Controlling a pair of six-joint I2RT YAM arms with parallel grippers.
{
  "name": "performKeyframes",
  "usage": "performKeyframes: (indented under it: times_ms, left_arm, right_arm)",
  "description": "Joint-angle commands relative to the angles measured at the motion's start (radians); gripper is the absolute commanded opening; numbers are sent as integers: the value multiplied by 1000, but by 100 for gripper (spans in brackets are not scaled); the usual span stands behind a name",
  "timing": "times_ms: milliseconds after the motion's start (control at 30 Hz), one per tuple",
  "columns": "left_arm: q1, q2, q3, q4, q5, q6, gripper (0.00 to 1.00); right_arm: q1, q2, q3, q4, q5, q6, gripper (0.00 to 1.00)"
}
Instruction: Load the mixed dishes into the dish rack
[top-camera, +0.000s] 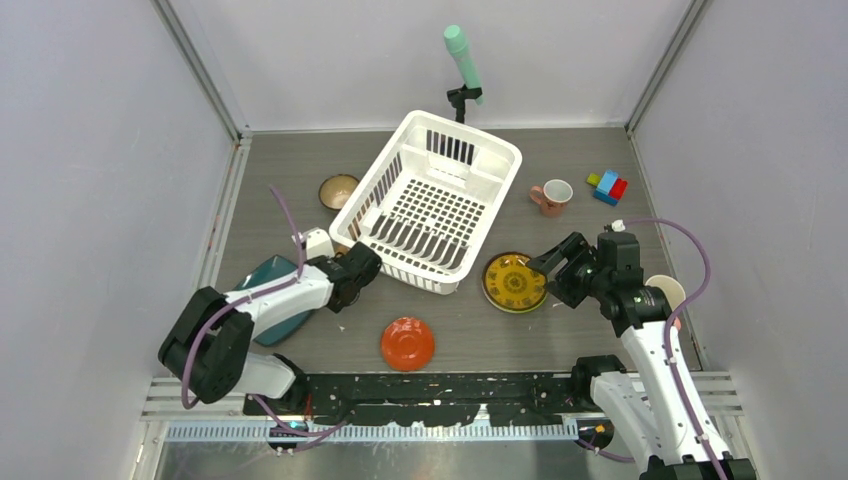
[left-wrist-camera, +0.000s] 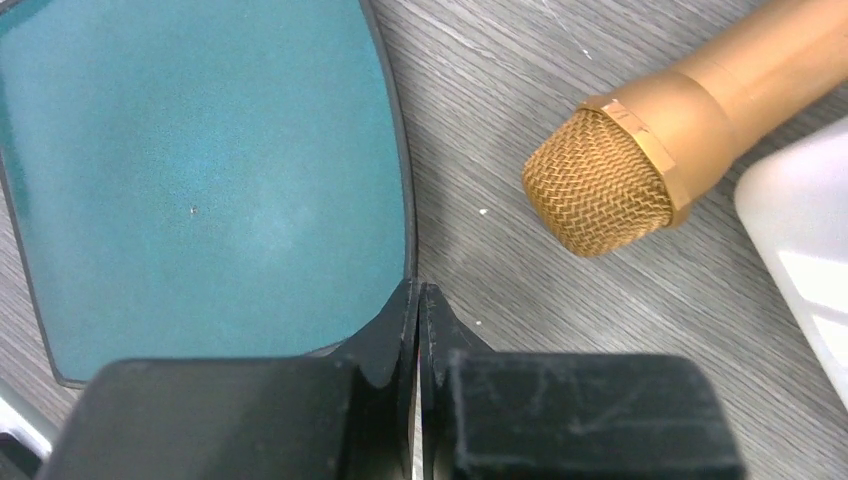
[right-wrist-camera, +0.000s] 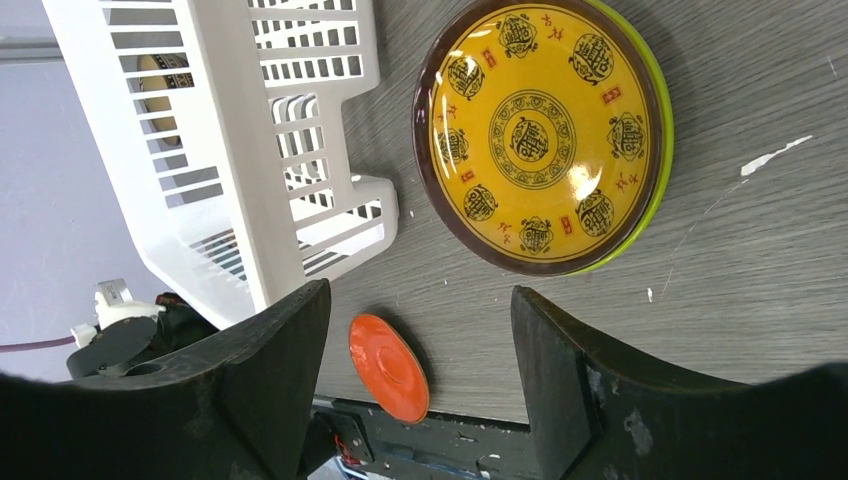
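Observation:
The dark teal plate (left-wrist-camera: 200, 180) lies flat at the table's left (top-camera: 268, 278), partly under my left arm. My left gripper (left-wrist-camera: 418, 290) is shut on its right rim, one finger over the plate and one over the table. The white dish rack (top-camera: 505, 150) stands in the middle, nothing showing inside it. Right of it lies the yellow patterned plate (top-camera: 514, 282), and my right gripper (top-camera: 548, 268) hovers open beside it. In the right wrist view that plate (right-wrist-camera: 545, 135) lies beyond the fingers and the red-orange dish (right-wrist-camera: 388, 367) shows between them, farther off.
A small brown bowl (top-camera: 338, 190) sits left of the rack and a pink mug (top-camera: 552, 197) to its right. A second mug (top-camera: 668, 290) is half hidden behind my right arm. A gold microphone-shaped object (left-wrist-camera: 600, 185) lies near the teal plate. Toy blocks (top-camera: 608, 186) and a mint cylinder (top-camera: 462, 55) stand at the back.

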Motion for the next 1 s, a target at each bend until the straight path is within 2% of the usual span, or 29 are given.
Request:
performKeyframes:
  times_ms: [0,167,200,300,333,500,633,733,833,900,967]
  left_arm:
    - [1,-56,76,-104,28,47,0]
    - [1,-117,93,-169,44,67,0]
    - [2,-125,93,-190,47,55,11]
    - [8,-156,90,-225,72,35,65]
    - [22,-172,84,-215,93,44,70]
    - [265,-313,38,-103,287,174,75]
    - [463,-432,31,-134,302,196,99]
    - [669,-480,-17,-120,431,209,100]
    - [856,-494,-96,-37,639,219,100]
    - [942,-462,-141,38,789,213,99]
    - [975,-406,-167,93,911,210,99]
  right_arm:
    - [-1,-3,49,14,-19,10,72]
    - [0,4,50,27,-28,20,72]
    - [0,3,50,28,-32,22,72]
    - [-1,0,50,34,-36,24,72]
    - [0,-1,50,36,-37,24,72]
    - [0,3,55,47,-59,28,72]
    - [0,2,68,47,-80,28,72]
    - [0,2,73,55,-103,33,72]
    - [0,9,91,61,-106,25,73]
    - [1,21,111,57,-107,15,73]
    - [1,36,138,49,-106,5,73]
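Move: The left hand's shut fingertips are at the right-hand corner of the teal plate, whose middle lies some 11 cm to their left, about 1 cm back and roughly 3 cm lower. The gold microphone is about 8 cm ahead and 4 cm right of that hand; the red plate is roughly 20 cm right and 13 cm back. From the right hand, the teal plate lies around 58 cm left, 7 cm back and 12 cm below. Up off the teal plate's right corner first, then leftward across it by about 12 cm and a little back, the left hand opens wide from shut, turning some 30 degrees counter-clockwise while its left side dips by a similar amount. After climbing about 6.5 cm it sinks again over the plate. The right hand, still open and empty, eases up about 3 cm. ##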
